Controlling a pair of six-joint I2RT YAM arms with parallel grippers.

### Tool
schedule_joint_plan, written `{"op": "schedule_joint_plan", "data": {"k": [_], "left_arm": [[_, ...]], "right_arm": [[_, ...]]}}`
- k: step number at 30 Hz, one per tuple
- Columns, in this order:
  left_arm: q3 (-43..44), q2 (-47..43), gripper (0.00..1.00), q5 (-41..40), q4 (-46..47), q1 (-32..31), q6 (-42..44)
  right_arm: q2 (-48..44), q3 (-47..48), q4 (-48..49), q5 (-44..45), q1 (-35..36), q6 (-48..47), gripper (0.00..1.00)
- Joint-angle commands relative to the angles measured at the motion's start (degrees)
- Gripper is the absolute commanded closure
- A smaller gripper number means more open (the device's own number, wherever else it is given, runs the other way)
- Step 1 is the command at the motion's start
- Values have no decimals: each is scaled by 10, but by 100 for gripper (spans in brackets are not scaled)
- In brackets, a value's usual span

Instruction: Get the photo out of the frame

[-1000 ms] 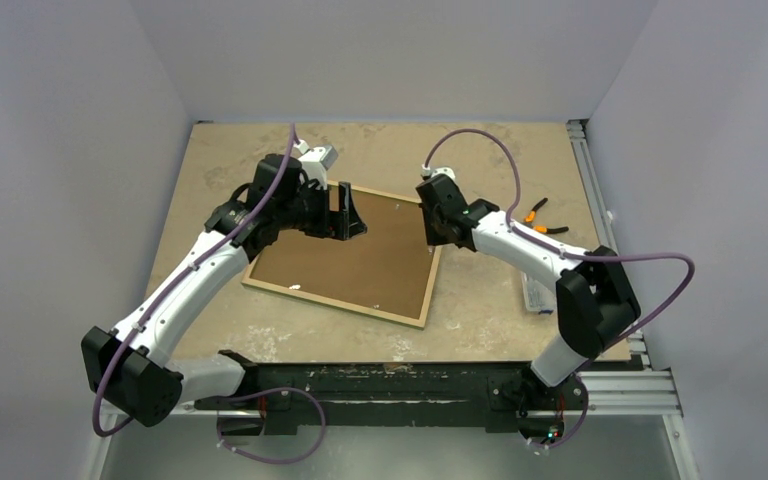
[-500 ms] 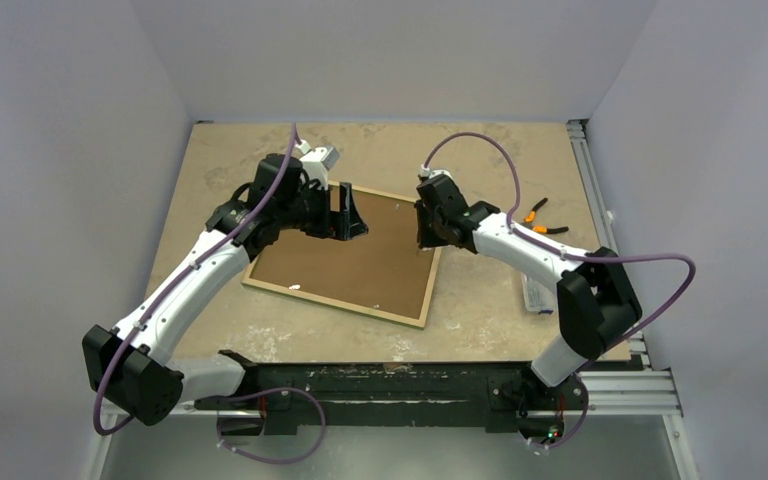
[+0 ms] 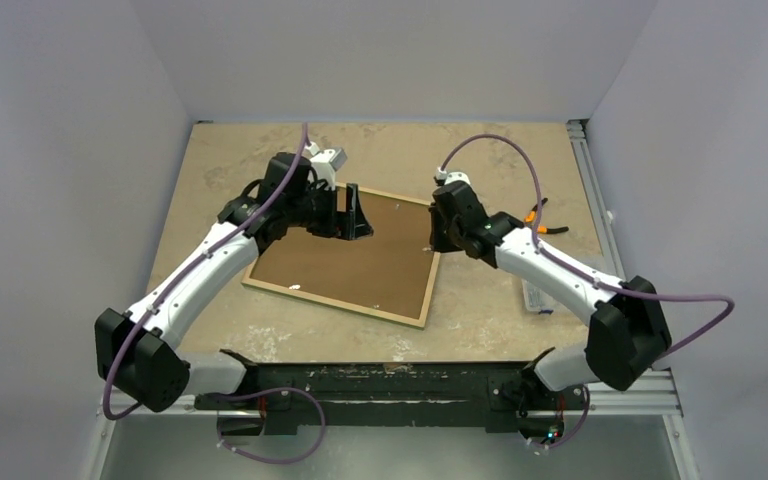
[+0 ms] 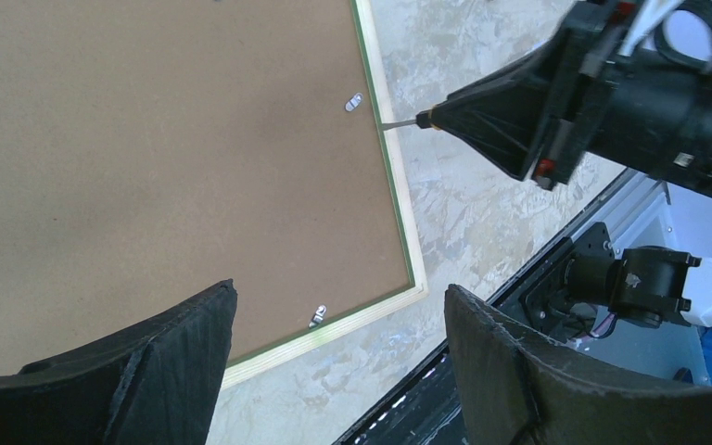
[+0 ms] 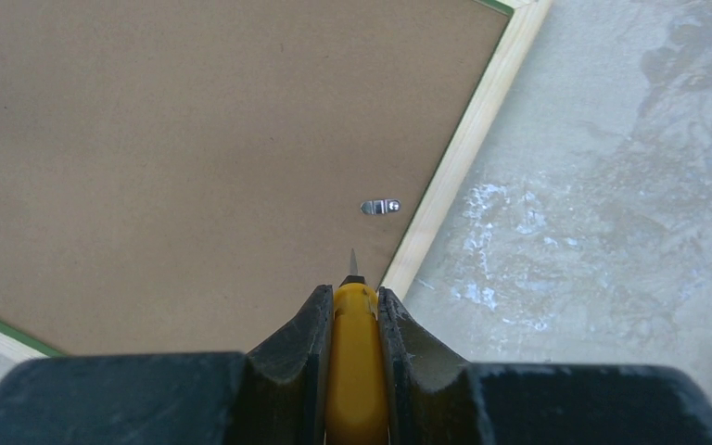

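Note:
The frame (image 3: 340,303) lies face down on the table, its light wood back edge up with a thin green line inside. The photo's brown fibreboard back (image 3: 350,260) fills it. My right gripper (image 5: 354,295) is shut on a yellow-handled tool (image 5: 356,362). Its metal tip hovers by a small metal clip (image 5: 379,207) near the frame's right edge (image 5: 464,148). My left gripper (image 4: 339,287) hangs open over the board's far part (image 4: 167,158), nothing between its fingers. Another clip (image 4: 316,316) sits near the corner.
Orange-handled pliers (image 3: 540,215) lie on the table to the right. A small clear plastic box (image 3: 535,293) rests near the right edge, beside the metal rail (image 3: 600,200). The black base bar (image 3: 380,380) runs along the near edge.
My right arm has swung a little to the right, its gripper still at the frame's right edge with the tool. My left gripper has shifted slightly down.

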Motion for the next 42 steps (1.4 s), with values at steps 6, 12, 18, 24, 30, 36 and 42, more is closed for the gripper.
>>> {"op": "schedule_joint_plan", "data": {"k": [6,12,18,24,30,36,42], "left_arm": [[-13,50,20,46,50,2,-2],[-11,89,20,32,56,-29,8],[-21,100,20,-28,67,-114,12],[-64,85,21,-84,94,-163,6],[-131,47,21,-151,111,-203,126],[-209,25,21,-276,174,-277,220],[-220,44,27,-317,174,-291,227]], "right_arm": [[-111,-80,20,28,3,12,100],[-175,-142,55,-16,3,59,100],[-236,-198,86,-61,3,85,100],[-293,-225,70,-49,3,78,100],[-334,-253,77,-55,2,80,100],[-370,-271,65,-53,3,76,100],[-405,-278,41,-42,3,68,100]]}}
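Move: The still-closed clip on the frame's near edge lies about 8 cm back, 3 cm right and 18 cm below the open left hand. The right-edge clip is some 3 cm ahead and 13 cm right of that hand; the near right corner is about 12 cm back and 12 cm right. From the right hand, which already holds the screwdriver, the near-edge clip is roughly 7 cm back, 11 cm left and 9 cm below. Towards the near-edge clip the left hand sinks about 15 cm, at first nearly straight down, then also back some 8 cm and a little right, its wrist turning roughly 40 degrees so the wide-open fingers point more steeply down. The right hand keeps its screwdriver and withdraws from the right-edge clip, about 9 cm back and 4 cm right, tilting its left side up. ##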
